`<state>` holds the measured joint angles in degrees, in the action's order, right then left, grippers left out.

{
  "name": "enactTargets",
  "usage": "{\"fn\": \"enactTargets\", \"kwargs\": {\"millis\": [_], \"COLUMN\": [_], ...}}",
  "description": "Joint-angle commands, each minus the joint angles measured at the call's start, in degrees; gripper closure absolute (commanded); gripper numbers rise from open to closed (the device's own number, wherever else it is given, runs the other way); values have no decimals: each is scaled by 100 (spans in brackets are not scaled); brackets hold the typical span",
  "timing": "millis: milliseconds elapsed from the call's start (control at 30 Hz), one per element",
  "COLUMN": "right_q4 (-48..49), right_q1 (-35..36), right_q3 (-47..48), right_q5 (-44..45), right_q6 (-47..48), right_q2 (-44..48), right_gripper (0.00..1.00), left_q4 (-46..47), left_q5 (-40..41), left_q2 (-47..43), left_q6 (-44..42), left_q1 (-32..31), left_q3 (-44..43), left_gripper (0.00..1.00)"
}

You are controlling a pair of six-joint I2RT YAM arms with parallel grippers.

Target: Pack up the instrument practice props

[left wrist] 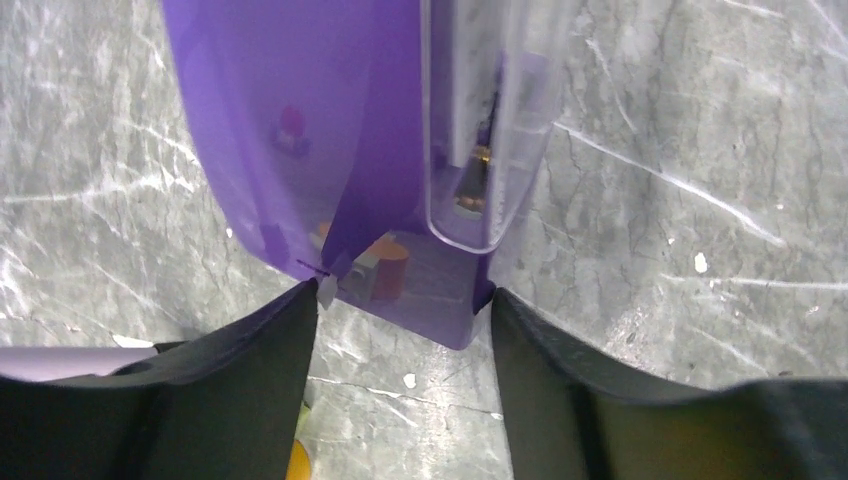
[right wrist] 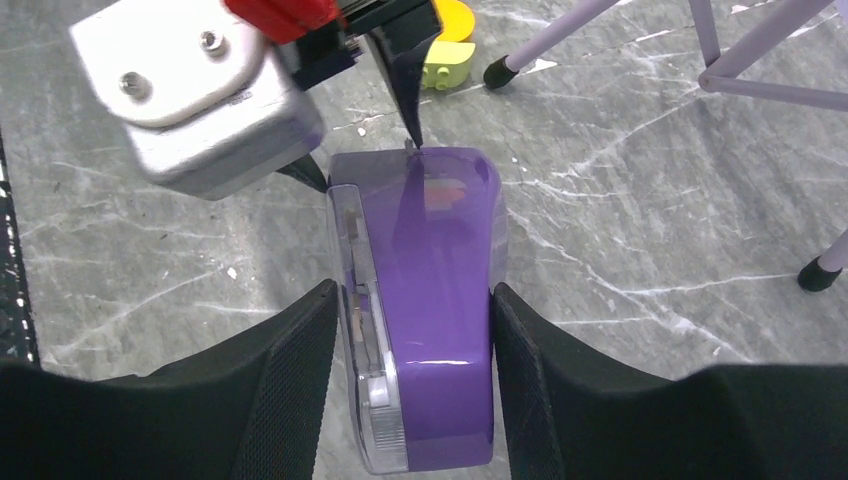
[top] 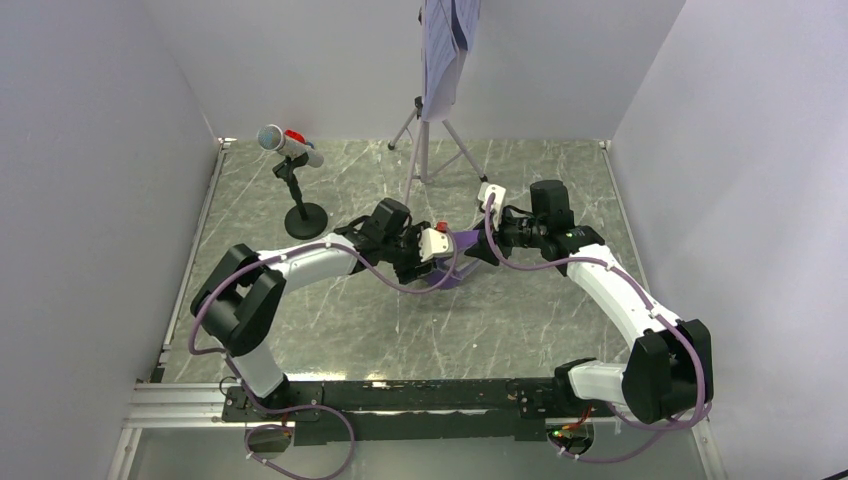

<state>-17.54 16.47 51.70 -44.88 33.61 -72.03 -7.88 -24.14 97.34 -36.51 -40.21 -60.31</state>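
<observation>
The purple metronome (top: 462, 243) is held tilted in the air above mid-table, between both grippers. My right gripper (right wrist: 415, 290) is shut on its body (right wrist: 440, 300), one finger on the clear front cover and the other on the purple back. My left gripper (left wrist: 403, 295) meets it from the opposite end, its fingertips (left wrist: 312, 300) pressed on the two corners of that end (left wrist: 420, 290). The orange-and-yellow-green block (right wrist: 448, 45) lies just behind the left gripper. The silver microphone (top: 290, 145) stands on its black base at the back left. The pale lilac music stand (top: 424, 130) holds white sheet-music pages (top: 440, 50) at the back.
The stand's tripod legs (right wrist: 560, 40) spread over the floor close behind the metronome, with one foot (right wrist: 818, 275) to the right. White walls close in the table on three sides. A metal rail (top: 400, 395) runs along the near edge.
</observation>
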Motion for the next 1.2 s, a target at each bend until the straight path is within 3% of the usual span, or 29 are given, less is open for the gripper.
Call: {"fn": "enactTargets", "kwargs": {"millis": [0, 133, 267, 500, 567, 700, 833, 1000, 1167], "right_q4": [-124, -205, -276, -358, -425, -435, -409, -666, -732], "right_q1": [-4, 4, 101, 762, 1014, 1179, 1013, 591, 371], "right_q3": [208, 385, 595, 1069, 1250, 1780, 2443, 2914, 2216], "right_q5": [-72, -97, -133, 68, 181, 164, 307, 157, 405], "right_q6": [-212, -200, -199, -222, -269, -816, -1335, -1777, -1626], "right_q2": [-32, -109, -235, -688, -857, -1096, -1002, -743, -227], "right_gripper": [100, 100, 100, 97, 81, 31, 1, 0, 0], "left_q4": [325, 509, 224, -546, -798, -1098, -1356, -1391, -1273], "left_q5": [225, 363, 387, -359, -764, -1455, -1669, -1912, -2000], "left_q2": [-153, -582, -1020, -1742, -1948, -2181, -2046, -1700, -1341], "left_q6": [450, 552, 753, 878, 796, 836, 639, 407, 490], "left_q1": [-38, -8, 149, 495, 603, 748, 752, 738, 553], "left_q3": [160, 436, 493, 537, 561, 492, 69, -500, -924], "left_gripper": [26, 9, 6, 1, 1, 1, 3, 3, 3]}}
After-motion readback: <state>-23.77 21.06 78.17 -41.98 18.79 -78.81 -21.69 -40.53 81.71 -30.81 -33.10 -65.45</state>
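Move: Both hands are on the tilted metronome, the left at its base, the right near its top. Its middle is about 4 cm right of the left hand, 1 cm ahead and 4 above. For the right hand, its standing place is about 7 cm left, 1 back and 14 down. From the left hand, the orange-and-green block lies 11 cm left, 4 ahead; the stand's foot 4 left, 10 ahead, both 5 below. The left hand opens off the base of the metronome and backs out to the left about 5 cm while rising some 12 cm, drifting back a little and then partly returning right. The right hand, still pinching near the top, carries it about 7 cm left at an even height to bring it upright, then opens wide and climbs clear some 12 cm, drawing forward and back to the right. ##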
